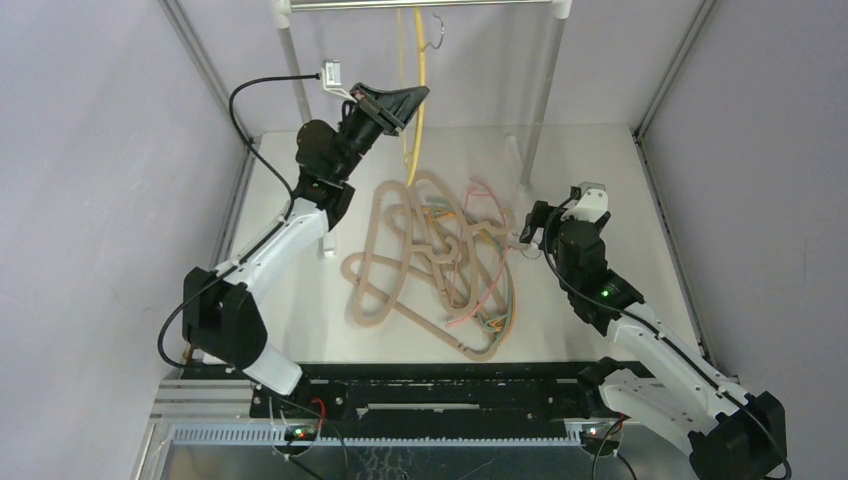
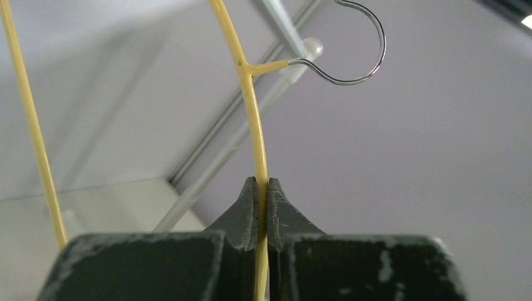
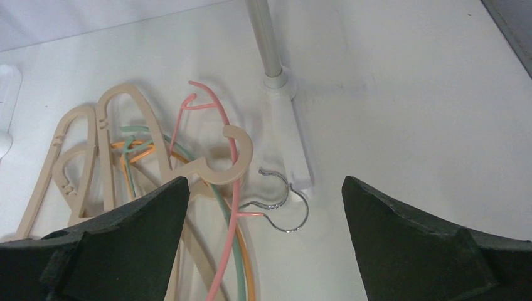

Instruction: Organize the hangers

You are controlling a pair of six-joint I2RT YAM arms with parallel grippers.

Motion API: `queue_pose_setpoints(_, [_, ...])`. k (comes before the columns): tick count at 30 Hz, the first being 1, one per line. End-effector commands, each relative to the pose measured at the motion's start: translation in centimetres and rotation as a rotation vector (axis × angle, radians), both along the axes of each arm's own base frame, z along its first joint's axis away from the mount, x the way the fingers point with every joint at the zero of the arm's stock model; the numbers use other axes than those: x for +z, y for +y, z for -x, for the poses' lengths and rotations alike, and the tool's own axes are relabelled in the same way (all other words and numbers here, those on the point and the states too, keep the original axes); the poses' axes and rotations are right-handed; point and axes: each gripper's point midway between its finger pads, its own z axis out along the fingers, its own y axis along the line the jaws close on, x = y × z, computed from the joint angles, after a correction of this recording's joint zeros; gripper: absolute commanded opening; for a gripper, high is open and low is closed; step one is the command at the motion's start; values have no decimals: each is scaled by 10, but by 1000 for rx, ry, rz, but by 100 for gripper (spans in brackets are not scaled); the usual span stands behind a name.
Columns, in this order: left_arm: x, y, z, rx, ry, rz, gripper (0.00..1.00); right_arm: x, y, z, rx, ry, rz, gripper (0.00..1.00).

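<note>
My left gripper (image 2: 262, 182) is shut on the thin yellow hanger (image 2: 251, 106), raised near the back of the table (image 1: 600, 180). The hanger's metal hook (image 2: 370, 63) stands free in the air just below the rail (image 1: 420, 5). In the top view the yellow hanger (image 1: 421, 90) hangs down past the left gripper (image 1: 405, 100). A tangled pile of beige hangers (image 1: 400, 250) with pink, green and orange ones lies mid-table. My right gripper (image 3: 265, 182) is open, low over the pile's right edge, above a pink hanger (image 3: 233, 150) and two metal hooks (image 3: 295, 219). It holds nothing.
The white-and-metal rail frame stands at the back, its right post (image 3: 266, 44) and white foot (image 3: 298, 150) just beyond the right gripper (image 1: 525, 235). Grey walls close in both sides. A beige hanger's hook (image 3: 241, 169) overlaps the pink, green (image 3: 223, 207) and orange (image 3: 246, 263) ones.
</note>
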Motion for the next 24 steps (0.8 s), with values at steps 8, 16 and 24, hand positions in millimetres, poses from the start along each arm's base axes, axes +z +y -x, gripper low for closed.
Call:
queue_pose_setpoints(8, [79, 19, 11, -82, -144, 275, 0, 9, -6, -2, -8, -30, 4, 100])
queue_pose_setpoints(16, [80, 26, -9, -42, -101, 336, 0, 15, -14, -1, -13, -48, 2, 100])
queue_pose_setpoints(24, [72, 32, -37, 17, 9, 380, 0, 15, -15, -1, -12, -46, -5, 100])
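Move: The rail's middle, where the yellow hanger is being taken, lies about 10 cm ahead of the left hand and 10 cm higher, neither left nor right of it. The rack's posts stand about 10 cm ahead, one 24 cm to the hand's left and one 24 cm to its right. The other hangers lie piled about 10 cm back, 3 cm to the right and far below. From the right hand the rail's middle is some 20 cm ahead, 23 cm left and well above. The yellow hanger, still pinched shut by one long side in the left fingers and hanging upright, is carried towards the rail: first about 2 cm straight up, then forward and, after a short level stretch, up again with a slight drift left, some 5 cm in all. The wrist rolls meanwhile, right side rising and fingertips tipping up, by roughly 15 to 20 degrees. ##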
